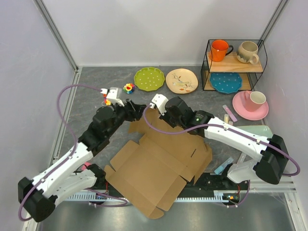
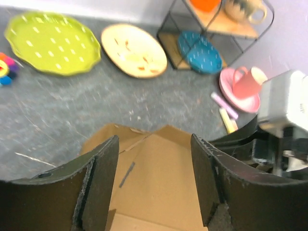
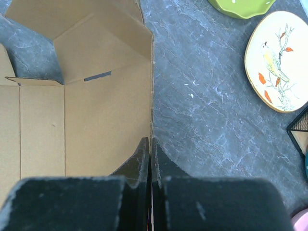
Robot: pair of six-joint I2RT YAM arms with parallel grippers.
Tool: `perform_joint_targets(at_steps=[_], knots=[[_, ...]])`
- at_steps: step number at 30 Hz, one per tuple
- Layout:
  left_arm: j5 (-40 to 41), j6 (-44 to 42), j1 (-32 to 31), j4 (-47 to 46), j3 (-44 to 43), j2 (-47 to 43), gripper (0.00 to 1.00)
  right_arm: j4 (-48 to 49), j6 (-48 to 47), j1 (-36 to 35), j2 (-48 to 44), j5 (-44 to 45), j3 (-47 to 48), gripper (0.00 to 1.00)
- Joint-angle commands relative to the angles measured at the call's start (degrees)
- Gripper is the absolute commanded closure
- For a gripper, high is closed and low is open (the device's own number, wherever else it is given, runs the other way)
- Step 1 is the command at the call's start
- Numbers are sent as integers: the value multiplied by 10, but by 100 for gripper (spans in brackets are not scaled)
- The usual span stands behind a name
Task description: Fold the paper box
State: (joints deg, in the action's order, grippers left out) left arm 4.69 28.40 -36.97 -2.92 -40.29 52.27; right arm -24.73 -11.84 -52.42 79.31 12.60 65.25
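Note:
The paper box (image 1: 154, 168) is a brown cardboard sheet lying mostly flat on the grey table, with its far flaps raised. My right gripper (image 3: 151, 144) is shut on the edge of an upright far panel (image 3: 106, 110); the cardboard edge runs straight into the closed jaws. In the top view the right gripper (image 1: 168, 116) meets the box's far corner. My left gripper (image 2: 154, 180) is open just left of it, its two fingers (image 2: 101, 183) above the cardboard without touching it. From above, the left gripper (image 1: 136, 111) sits at the box's far left flap.
Beyond the box lie a green plate (image 1: 149, 78), a beige bird plate (image 1: 182, 80) and a small colourful toy (image 1: 128, 88). A wire rack (image 1: 234, 65) at the back right holds mugs and a blue plate. A pink cup on a saucer (image 1: 250, 103) and pastel sticks (image 1: 229, 113) are to the right.

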Motion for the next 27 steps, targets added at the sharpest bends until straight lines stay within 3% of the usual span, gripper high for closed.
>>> perform_joint_targets(at_steps=[1,7,13,19,27], knots=[[110,-70,1,-2,23,-52,30,-8,-11,-11,-19,23,18,100],[120,-74,3,19,69,-59,30,-27,-39,-32,-19,69,26,100],[185,-50,3,32,130,-98,30,2,-102,-100,-9,239,5,100],[168,-56,3,-57,193,-130,30,27,-175,-126,10,330,8,100],[133,-72,3,-164,217,-82,30,121,-209,-133,13,410,-64,100]])
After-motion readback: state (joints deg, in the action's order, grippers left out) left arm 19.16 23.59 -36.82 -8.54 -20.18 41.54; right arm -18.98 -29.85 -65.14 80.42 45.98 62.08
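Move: The box's loose left flap lies about 3 cm to the left of the open left gripper, some 2 cm ahead and 10 cm below. The panel edge already pinched by the right gripper is roughly 8 cm to the left gripper's right, level fore and aft and 6 cm lower; the green plate lies 30 cm ahead, 3 cm to the right and 22 cm down. From the right gripper, that flap lies about 11 cm left and 4 cm below, roughly level fore and aft. Swing the empty left gripper left about 7 cm, up briefly and then down to some 9 cm lower, ending outside the box's left flap with fingers still wide and turned slightly counter-clockwise. Keep the right fingers pinched on the panel edge; roll that wrist left side down and tip its fingers up, over 20 degrees each, while raising the edge about 3 cm and then easing it right. ##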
